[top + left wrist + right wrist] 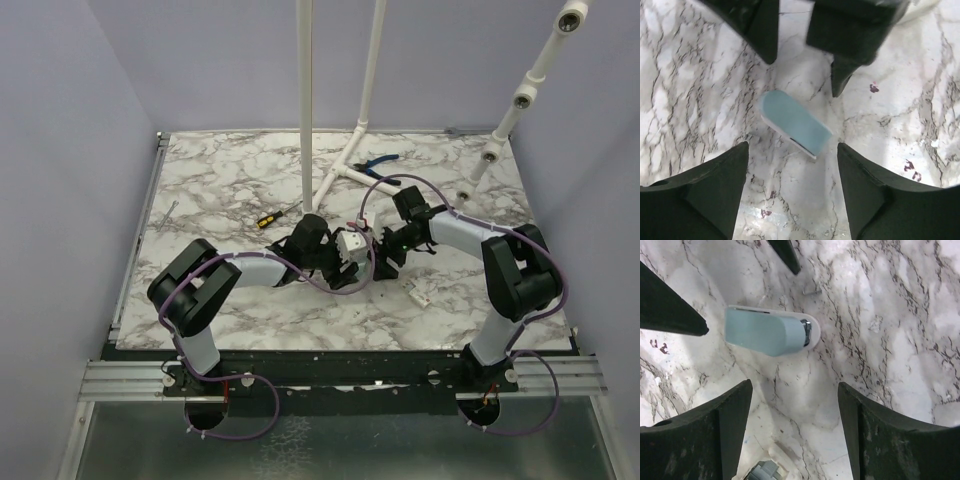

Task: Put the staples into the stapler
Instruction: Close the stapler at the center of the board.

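The stapler (pixel 795 122), small and pale blue-green, lies flat on the marble table, free of both grippers. My left gripper (pixel 792 146) hovers over it, open, with the stapler just beyond its fingertips. In the right wrist view the stapler (pixel 767 332) shows silvery metal at its rounded end. My right gripper (pixel 794 385) is also open and empty, facing the left one across the stapler. A small white box with grey contents (pixel 762 472), possibly the staples, lies at the near edge of that view. In the top view the two grippers partly hide the stapler.
A yellow-handled screwdriver (pixel 275 215) lies behind the left arm and blue-handled pliers (pixel 378 158) at the back. White pipe stands (pixel 345 165) rise from the table's far half. A small white packet (pixel 420 293) lies right of centre.
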Controlling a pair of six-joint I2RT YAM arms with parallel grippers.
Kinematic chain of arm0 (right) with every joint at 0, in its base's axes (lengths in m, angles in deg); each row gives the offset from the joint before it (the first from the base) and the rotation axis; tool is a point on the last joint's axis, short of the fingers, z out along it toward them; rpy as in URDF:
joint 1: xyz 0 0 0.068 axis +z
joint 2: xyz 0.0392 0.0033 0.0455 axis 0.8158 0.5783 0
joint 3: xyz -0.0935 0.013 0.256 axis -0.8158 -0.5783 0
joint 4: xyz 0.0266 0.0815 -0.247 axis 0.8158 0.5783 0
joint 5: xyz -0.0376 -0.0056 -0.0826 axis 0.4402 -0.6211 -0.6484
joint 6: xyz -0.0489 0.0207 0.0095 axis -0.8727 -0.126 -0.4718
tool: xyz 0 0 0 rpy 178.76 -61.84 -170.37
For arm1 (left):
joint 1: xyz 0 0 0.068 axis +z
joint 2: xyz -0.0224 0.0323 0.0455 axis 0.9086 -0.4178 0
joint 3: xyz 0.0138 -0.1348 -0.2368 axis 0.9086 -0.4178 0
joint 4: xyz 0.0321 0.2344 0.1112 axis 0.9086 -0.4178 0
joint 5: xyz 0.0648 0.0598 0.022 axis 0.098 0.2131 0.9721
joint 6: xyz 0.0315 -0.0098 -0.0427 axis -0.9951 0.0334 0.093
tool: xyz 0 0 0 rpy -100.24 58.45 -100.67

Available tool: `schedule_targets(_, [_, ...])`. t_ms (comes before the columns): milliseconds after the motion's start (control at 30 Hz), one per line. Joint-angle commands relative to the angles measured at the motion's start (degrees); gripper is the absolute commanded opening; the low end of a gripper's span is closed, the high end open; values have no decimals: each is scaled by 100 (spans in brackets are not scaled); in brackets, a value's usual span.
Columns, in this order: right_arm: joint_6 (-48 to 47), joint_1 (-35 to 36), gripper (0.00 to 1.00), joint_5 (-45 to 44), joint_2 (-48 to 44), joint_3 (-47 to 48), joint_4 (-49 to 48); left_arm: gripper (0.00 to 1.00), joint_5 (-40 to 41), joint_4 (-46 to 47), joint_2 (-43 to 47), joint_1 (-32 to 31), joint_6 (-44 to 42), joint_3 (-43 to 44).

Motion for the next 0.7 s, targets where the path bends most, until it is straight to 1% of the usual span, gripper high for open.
schedule_targets(0, [-31, -101, 74, -157, 126, 55, 460, 73, 910, 23, 22, -75, 888, 26])
schedule_targets(67, [13, -105, 73, -185, 95, 37, 467, 75, 973, 23, -56, -137, 1075, 96])
schedule_targets(133, [47, -114, 73, -227, 63, -5, 463, 79, 969, 27, -116, -233, 1221, 153])
schedule_targets(167, [70, -119, 73, -241, 47, -33, 458, 90, 976, 23, -135, -286, 1302, 171])
schedule_targets(200, [81, -122, 73, -257, 29, -48, 453, 98, 965, 26, -147, -340, 1360, 191])
schedule_targets(333, [128, -138, 73, -297, -13, -120, 425, 99, 1001, 27, -215, -456, 1511, 226])
schedule_targets(467, [189, -141, 72, -286, -52, -160, 400, 98, 1503, 16, -275, -512, 1556, 219])
schedule_targets(600, [238, -161, 72, -284, -127, -198, 384, 95, 1986, -36, -334, -579, 1241, 203])
schedule_targets(667, [248, -202, 72, -264, -141, -226, 386, 96, 2202, -39, -354, -624, 1013, 153])
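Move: The stapler lies flat on the board between the two grippers: from the left hand about 3 cm to the right, about level fore and aft, and some 4 cm below. A small staple piece lies roughly 3 cm ahead of that hand, close beside the stapler, and the white staple box sits about 14 cm to its right and 5 cm nearer the base. From the right hand the stapler is some 4 cm to the left, 1 cm back and 2 cm below. The left hand sinks about 2 cm towards the stapler and shifts roughly 1 cm right, swaying a little forward, then back and rightward, then forward again, while its wrist swings about 15 degrees counter-clockwise and its already parted fingers spread almost fully, with no touch to be seen. The right hand, low on the stapler's other side, eases about 1 cm to the right away from it, fingers staying open and wrist nearly steady. ##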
